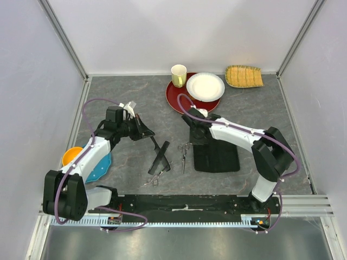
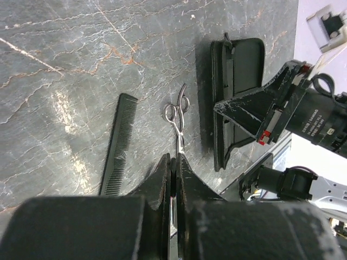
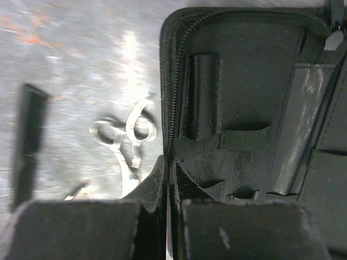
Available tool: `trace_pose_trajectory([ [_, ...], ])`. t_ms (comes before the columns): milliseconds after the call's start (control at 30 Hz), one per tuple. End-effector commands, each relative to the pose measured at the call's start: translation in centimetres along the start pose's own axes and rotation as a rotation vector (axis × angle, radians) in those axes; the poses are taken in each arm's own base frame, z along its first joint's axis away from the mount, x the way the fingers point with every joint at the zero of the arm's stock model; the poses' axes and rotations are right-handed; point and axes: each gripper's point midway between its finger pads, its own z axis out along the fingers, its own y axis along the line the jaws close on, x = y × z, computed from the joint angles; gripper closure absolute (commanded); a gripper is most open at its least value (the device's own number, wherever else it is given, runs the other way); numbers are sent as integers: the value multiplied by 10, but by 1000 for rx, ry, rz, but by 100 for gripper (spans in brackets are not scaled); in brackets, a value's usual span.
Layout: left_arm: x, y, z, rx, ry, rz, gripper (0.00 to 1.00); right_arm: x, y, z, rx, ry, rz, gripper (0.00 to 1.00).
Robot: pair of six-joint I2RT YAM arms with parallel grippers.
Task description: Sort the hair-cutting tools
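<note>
An open black case (image 1: 219, 154) (image 3: 244, 108) (image 2: 244, 70) lies right of centre. My right gripper (image 1: 196, 134) (image 3: 167, 162) is shut on its zipped left edge. One pair of silver scissors (image 1: 185, 153) (image 2: 176, 116) (image 3: 127, 135) lies just left of the case. Another pair of scissors (image 1: 155, 178) lies nearer the front. A black comb (image 1: 162, 157) (image 2: 119, 141) (image 3: 27, 141) rests between them. My left gripper (image 1: 147, 132) (image 2: 174, 157) hovers shut above the comb and scissors. A thin dark strip reaches from its tips toward the comb; I cannot tell whether it is held.
At the back stand a red tray (image 1: 174, 100), a white plate (image 1: 205, 86) on it, a yellow cup (image 1: 178, 75) and a woven basket (image 1: 244, 76). An orange bowl (image 1: 71, 156) and a blue plate (image 1: 103, 165) sit at the left.
</note>
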Motion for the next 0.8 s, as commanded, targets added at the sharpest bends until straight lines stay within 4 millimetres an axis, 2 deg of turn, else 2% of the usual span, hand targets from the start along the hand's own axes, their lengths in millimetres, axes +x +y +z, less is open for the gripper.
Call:
trace_pose_trajectory([
  [0, -22, -10, -14, -23, -72, 76, 98, -12, 56, 0, -102, -16, 6, 100],
  [100, -27, -8, -19, -62, -90, 80, 98, -13, 53, 2, -88, -27, -11, 88],
  [133, -28, -9, -21, -69, -94, 84, 98, -20, 49, -1, -64, -57, -13, 71],
  [233, -31, -13, -26, -63, -110, 96, 98, -39, 45, -16, -39, -118, -33, 46],
  [367, -32, -15, -30, -64, -118, 104, 98, -66, 21, -32, 21, -190, -29, 41],
  [433, -31, -15, -30, -66, -116, 104, 98, -71, 9, -33, 33, -196, -61, 41],
  [533, -32, -16, -32, -65, -122, 102, 98, -83, -12, -29, 45, -177, -78, 39],
  [600, -31, -16, -31, -63, -118, 98, 98, -92, -33, -22, 79, -166, -55, 39],
  [767, -27, -18, -30, -46, -99, 90, 98, -105, -77, 3, 153, -122, -1, 42],
])
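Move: Just left of the right hand, which already pinches the raised left rim of the black case, lie the upright scissors: their middle about 5 cm left, 7 cm back and 5 cm below. The case's middle is some 10 cm right, 3 cm back and 3 cm lower; the lying comb is 16 cm left and 6 cm back, the red tray 22 cm ahead and 3 cm left. From the left hand, those scissors are about 13 cm right, 11 cm back, 12 cm down. Drawing the case's left rim about 5 cm farther left to the scissors, the right hand then opens its fingers over halfway, lets go, and swings forward about 7 cm and right about 10 cm, rising 3 to 4 cm over the case towards its far edge. The left hand keeps its comb and eases a couple of centimetres up and left. ##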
